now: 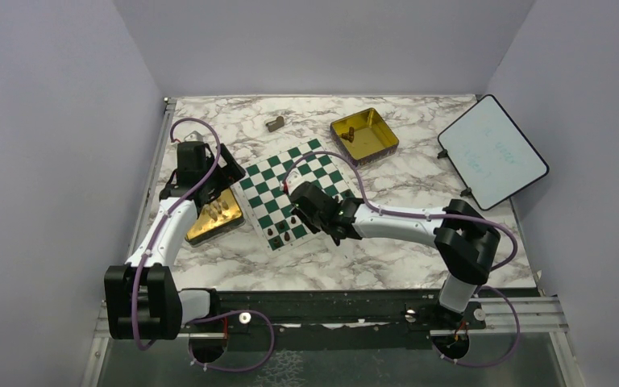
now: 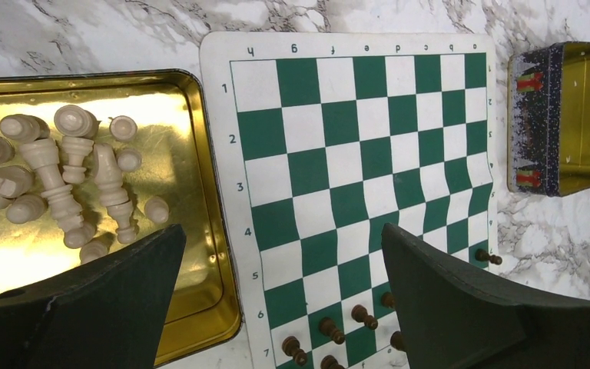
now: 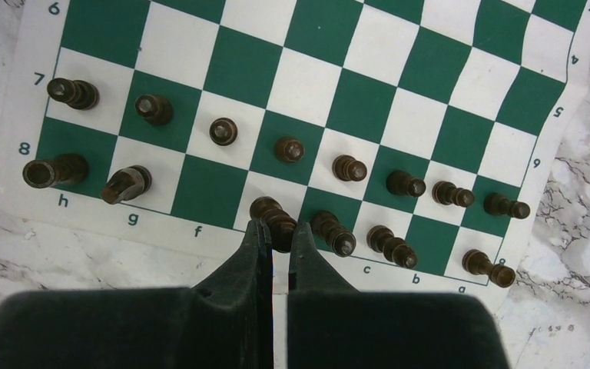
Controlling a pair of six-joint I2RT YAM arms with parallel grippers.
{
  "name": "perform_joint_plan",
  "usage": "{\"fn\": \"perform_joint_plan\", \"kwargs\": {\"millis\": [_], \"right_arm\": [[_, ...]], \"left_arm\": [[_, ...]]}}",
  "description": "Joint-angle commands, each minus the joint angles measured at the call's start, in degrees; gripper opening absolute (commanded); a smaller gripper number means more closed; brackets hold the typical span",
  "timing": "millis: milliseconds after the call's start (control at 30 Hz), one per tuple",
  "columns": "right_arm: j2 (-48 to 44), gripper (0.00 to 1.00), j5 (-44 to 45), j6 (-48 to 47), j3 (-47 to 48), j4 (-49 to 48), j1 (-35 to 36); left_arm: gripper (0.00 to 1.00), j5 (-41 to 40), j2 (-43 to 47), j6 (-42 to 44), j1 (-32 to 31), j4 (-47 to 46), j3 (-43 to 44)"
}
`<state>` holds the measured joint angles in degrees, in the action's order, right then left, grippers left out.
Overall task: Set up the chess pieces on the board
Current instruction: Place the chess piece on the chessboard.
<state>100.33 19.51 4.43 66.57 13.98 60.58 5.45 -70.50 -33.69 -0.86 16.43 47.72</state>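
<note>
The green and white board [image 1: 287, 176] lies mid-table. Several dark brown chess pieces [image 3: 223, 131] stand in its two nearest rows, numbered 7 and 8; a few also show low in the left wrist view [image 2: 330, 329]. My right gripper [image 3: 280, 234] is shut on one dark piece [image 3: 270, 211] standing in row 8, at the board's near edge [image 1: 300, 216]. My left gripper [image 2: 283, 234] hangs wide open and holds nothing. It hovers over the board's [image 2: 353, 154] left border and the tin beside it [image 1: 209, 192].
A gold tin [image 2: 196, 154] holding several white pieces [image 2: 61, 177] lies left of the board. A second gold tin [image 1: 383, 137] with a few dark pieces stands at the back right. Farther off are a white black-rimmed panel [image 1: 492, 151] at far right and a grey-tan block [image 1: 274, 123] at the back.
</note>
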Motion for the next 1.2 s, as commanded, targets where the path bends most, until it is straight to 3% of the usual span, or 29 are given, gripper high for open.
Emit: {"fn": "perform_joint_plan", "kwargs": {"millis": [0, 733, 1167], "right_arm": [[1.83, 0.01, 2.04, 0.28, 0.64, -1.24, 0.33], [4.5, 0.05, 2.96, 1.54, 0.73, -1.14, 0.55], [1.91, 0.36, 1.76, 4.07, 0.84, -1.35, 0.93]], "left_arm": [[0.99, -1.96, 1.65, -0.49, 0.17, 0.62, 0.11], [0.99, -2.42, 2.36, -0.42, 0.18, 0.71, 0.0], [0.99, -3.4, 2.87, 0.03, 0.18, 1.02, -0.03]]}}
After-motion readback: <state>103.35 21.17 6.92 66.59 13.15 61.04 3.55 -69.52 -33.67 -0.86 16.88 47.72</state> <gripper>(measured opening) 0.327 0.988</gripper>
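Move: My right hand still grips the king by its upper part just above the e8 square, which is almost straight below, about 6 cm down from the hand point. The queen on d8 stands 2 cm farther out and 3 cm to the right; the e7 pawn is 3 cm ahead and 1 cm left; the g8 knight is some 4 cm back and 6 cm left. From my idle left hand, e8 lies about 9 cm back, 22 cm right and 12 cm below. I lower the king almost straight down onto e8 with my right hand, about 2 cm in two short steps with a brief hold between, keeping clear of the queen beside it and barely turning the wrist. Once down I hold the hand there and part the fingers to about a third of their full opening, letting go of the king. ##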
